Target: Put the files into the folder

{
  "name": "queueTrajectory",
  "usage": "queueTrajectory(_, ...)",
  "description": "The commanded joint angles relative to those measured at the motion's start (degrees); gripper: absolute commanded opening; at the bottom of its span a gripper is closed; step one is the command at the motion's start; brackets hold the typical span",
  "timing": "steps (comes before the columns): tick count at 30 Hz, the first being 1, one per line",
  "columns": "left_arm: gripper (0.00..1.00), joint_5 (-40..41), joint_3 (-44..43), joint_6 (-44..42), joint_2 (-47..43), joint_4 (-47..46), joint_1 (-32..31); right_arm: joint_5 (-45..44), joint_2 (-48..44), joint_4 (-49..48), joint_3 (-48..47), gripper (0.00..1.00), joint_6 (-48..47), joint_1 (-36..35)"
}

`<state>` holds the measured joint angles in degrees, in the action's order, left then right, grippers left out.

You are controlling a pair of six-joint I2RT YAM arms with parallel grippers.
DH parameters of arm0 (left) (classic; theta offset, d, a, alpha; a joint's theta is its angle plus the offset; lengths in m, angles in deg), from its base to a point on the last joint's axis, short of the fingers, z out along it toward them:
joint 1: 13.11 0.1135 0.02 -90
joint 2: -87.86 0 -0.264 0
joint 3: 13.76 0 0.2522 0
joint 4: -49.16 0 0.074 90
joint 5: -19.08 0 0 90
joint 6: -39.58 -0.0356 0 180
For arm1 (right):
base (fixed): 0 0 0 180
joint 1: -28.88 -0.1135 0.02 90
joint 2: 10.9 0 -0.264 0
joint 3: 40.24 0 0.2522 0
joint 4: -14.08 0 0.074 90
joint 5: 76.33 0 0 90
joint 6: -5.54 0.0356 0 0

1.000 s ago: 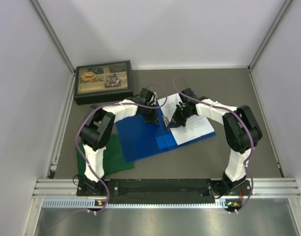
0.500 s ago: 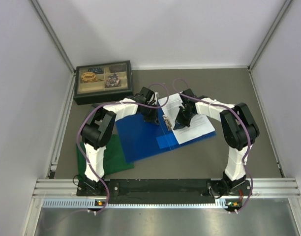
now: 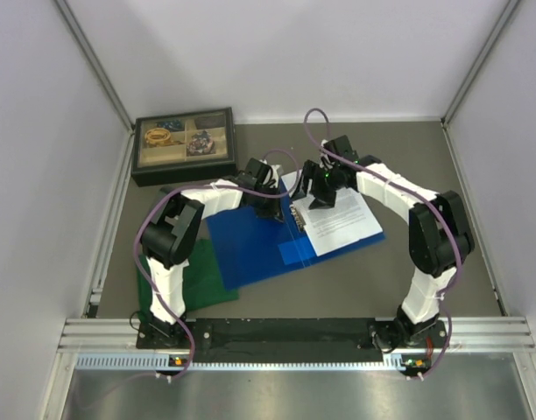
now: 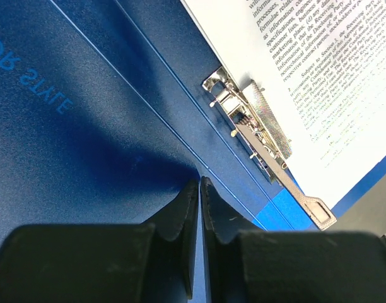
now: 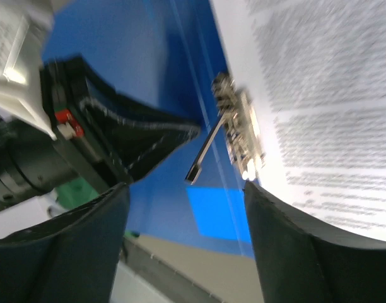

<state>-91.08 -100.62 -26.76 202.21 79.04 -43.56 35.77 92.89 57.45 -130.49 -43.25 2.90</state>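
Observation:
The blue folder (image 3: 246, 245) lies open on the table. The files (image 3: 347, 223), white printed sheets, lie on its right half beside the metal clip (image 3: 296, 214). My left gripper (image 3: 275, 210) is shut, tips down on the bare blue inner cover (image 4: 86, 126) just left of the clip (image 4: 256, 136); nothing shows between its fingers. My right gripper (image 3: 319, 197) hangs open above the clip's far end. In the right wrist view its fingertips (image 5: 183, 185) stand wide apart with the raised clip lever (image 5: 202, 158) beyond them, and the files (image 5: 332, 95) are blurred.
A black compartment box (image 3: 183, 144) with small items stands at the back left. A green cloth (image 3: 185, 280) lies under the folder's near-left corner. Grey walls and metal rails bound the table on three sides.
My right gripper has opened and lifted away from the clip, moving toward the back of the table. The left gripper stays shut in the same spot.

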Motion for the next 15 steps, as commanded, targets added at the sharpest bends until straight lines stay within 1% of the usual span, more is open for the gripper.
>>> queueTrajectory(1, 0.12, 4.9, 5.2, -3.4, 4.3, 5.2, -0.6, -10.6, -2.8, 7.0, -6.4, 0.81, -13.8, 3.9)
queueTrajectory(2, 0.12, 4.9, 5.2, -3.4, 4.4, 5.2, -0.5, -14.5, -2.8, 7.7, -6.6, 0.89, -16.1, 4.7)
queueTrajectory(3, 0.12, 5.0, 5.1, -3.4, 4.4, 5.2, -0.6, -19.9, -2.5, 8.0, -6.6, 0.99, -20.4, 5.7)
queueTrajectory(4, 0.12, 5.0, 5.1, -3.4, 4.5, 5.1, -0.6, -20.7, -1.9, 7.8, -6.4, 0.99, -22.3, 7.0)
queueTrajectory(6, 0.12, 4.8, 5.1, -3.4, 4.5, 5.1, -0.6, -21.9, 1.5, 11.3, -8.0, 0.99, -25.2, 11.0)
queueTrajectory(8, 0.12, 4.7, 5.2, -3.4, 4.4, 5.1, -0.6, -21.9, 3.2, 12.5, -8.0, 0.99, -26.6, 14.3)
queueTrajectory(12, 0.12, 4.8, 5.3, -3.4, 4.1, 4.8, -0.6, -25.6, 4.6, 11.2, -6.6, 0.99, -30.0, 15.3)
queueTrajectory(15, 0.12, 4.8, 5.3, -3.4, 4.1, 4.8, -0.5, -22.6, 6.0, 10.7, -6.7, 0.99, -31.5, 15.3)
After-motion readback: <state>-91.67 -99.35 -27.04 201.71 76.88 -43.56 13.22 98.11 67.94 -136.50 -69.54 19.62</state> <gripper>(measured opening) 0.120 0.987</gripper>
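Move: Ahead and to the right of the right hand, the folder's right edge has its middle about 10 cm forward, 21 cm right and 10 cm below. On the way there, the files' middle lies some 6 cm forward, 9 cm right and 10 cm down; the metal clip is roughly 2 cm forward, 2 cm left and 9 cm down. From the left hand, that folder edge lies about 10 cm forward, 29 cm right and 2 cm lower. Swinging away from the clip and across above the files, the right hand travels nearly 20 cm right and some 6 cm forward to the folder's right edge, rising slightly before sinking to about 4 cm below its starting height. The wrist rolls about 30 degrees, from fingers slanting leftward to almost straight down, as the part-open fingers spread fully. ##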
